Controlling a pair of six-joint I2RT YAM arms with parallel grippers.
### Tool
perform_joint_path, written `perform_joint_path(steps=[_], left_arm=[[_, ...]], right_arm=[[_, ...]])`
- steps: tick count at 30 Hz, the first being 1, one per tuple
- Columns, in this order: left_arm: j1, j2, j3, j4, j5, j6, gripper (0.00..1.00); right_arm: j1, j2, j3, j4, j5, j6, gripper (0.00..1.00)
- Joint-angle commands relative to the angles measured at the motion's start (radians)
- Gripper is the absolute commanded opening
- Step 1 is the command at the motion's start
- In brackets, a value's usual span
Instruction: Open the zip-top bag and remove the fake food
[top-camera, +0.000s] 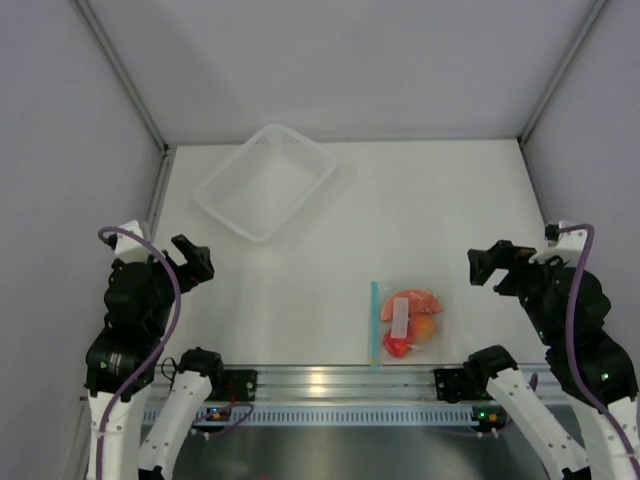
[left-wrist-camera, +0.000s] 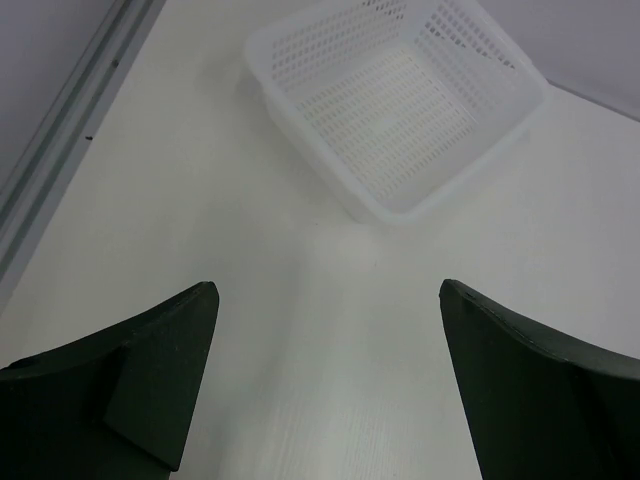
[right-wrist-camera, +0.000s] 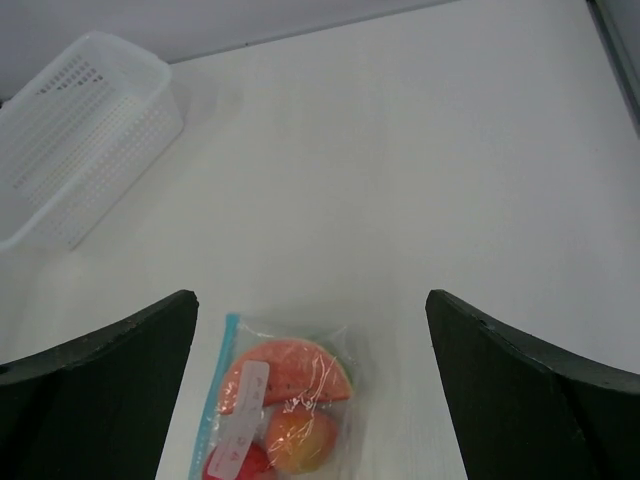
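Note:
The clear zip-top bag (top-camera: 405, 322) lies flat near the table's front edge, its light blue zip strip (top-camera: 375, 322) along its left side. Inside are a watermelon wedge (right-wrist-camera: 285, 372), an orange-peach fruit (right-wrist-camera: 300, 438) and a red ball (right-wrist-camera: 240, 466), under a white label. My right gripper (top-camera: 483, 265) is open and empty, hovering right of and above the bag, which shows between its fingers in the right wrist view (right-wrist-camera: 275, 400). My left gripper (top-camera: 193, 262) is open and empty at the far left, over bare table.
A white mesh-sided basket (top-camera: 266, 181) stands at the back left; it also shows in the left wrist view (left-wrist-camera: 400, 100) and the right wrist view (right-wrist-camera: 75, 130). Grey walls enclose the table; a metal rail (top-camera: 330, 383) runs along the front edge.

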Motion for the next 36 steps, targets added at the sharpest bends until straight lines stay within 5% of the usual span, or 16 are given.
perform_joint_path(steps=[1, 19, 23, 28, 33, 36], left_arm=[[-0.004, 0.004, -0.004, 0.050, -0.013, -0.015, 0.98], [-0.004, 0.036, -0.073, 0.079, -0.026, -0.058, 0.98], [-0.004, 0.049, -0.087, 0.079, -0.027, -0.069, 0.98], [-0.004, 0.053, -0.104, 0.101, 0.010, -0.066, 0.98], [-0.004, 0.064, -0.104, 0.101, 0.013, -0.066, 0.98], [-0.004, 0.055, -0.109, 0.105, 0.010, -0.066, 0.98]], right_arm=[[-0.008, 0.021, 0.046, -0.020, 0.018, 0.000, 0.99], [-0.004, 0.197, -0.030, -0.002, -0.321, -0.019, 0.99], [0.028, 0.272, -0.116, 0.008, -0.297, 0.009, 0.92], [0.334, 0.392, -0.135, -0.012, 0.004, 0.105, 0.84], [0.762, 0.688, -0.005, -0.104, 0.322, 0.303, 0.81], [0.893, 0.869, 0.078, -0.144, 0.416, 0.378, 0.77]])
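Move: The zip-top bag lies below the right hand, its middle roughly 9 cm to the left, 1 cm back and 25 cm down, with the blue zip strip some 17 cm left and 1 cm back. Inside, the watermelon slice is about 4 cm ahead and 9 cm left, the red tomato 6 cm back and 12 cm left. From the left hand, the bag is about 44 cm right, 2 cm back and 24 cm below. The right hand starts slowly leftward, then swoops left and down, about 17 cm each way, passing over the bag and arriving above its blue-zip side, while the fingers tip down some 40 degrees, swing counter-clockwise, and the hand's left side drops. Its fingers narrow slightly but stay well open, still clear of the bag, while the open left hand sinks about 4 cm and eases a little forward. ##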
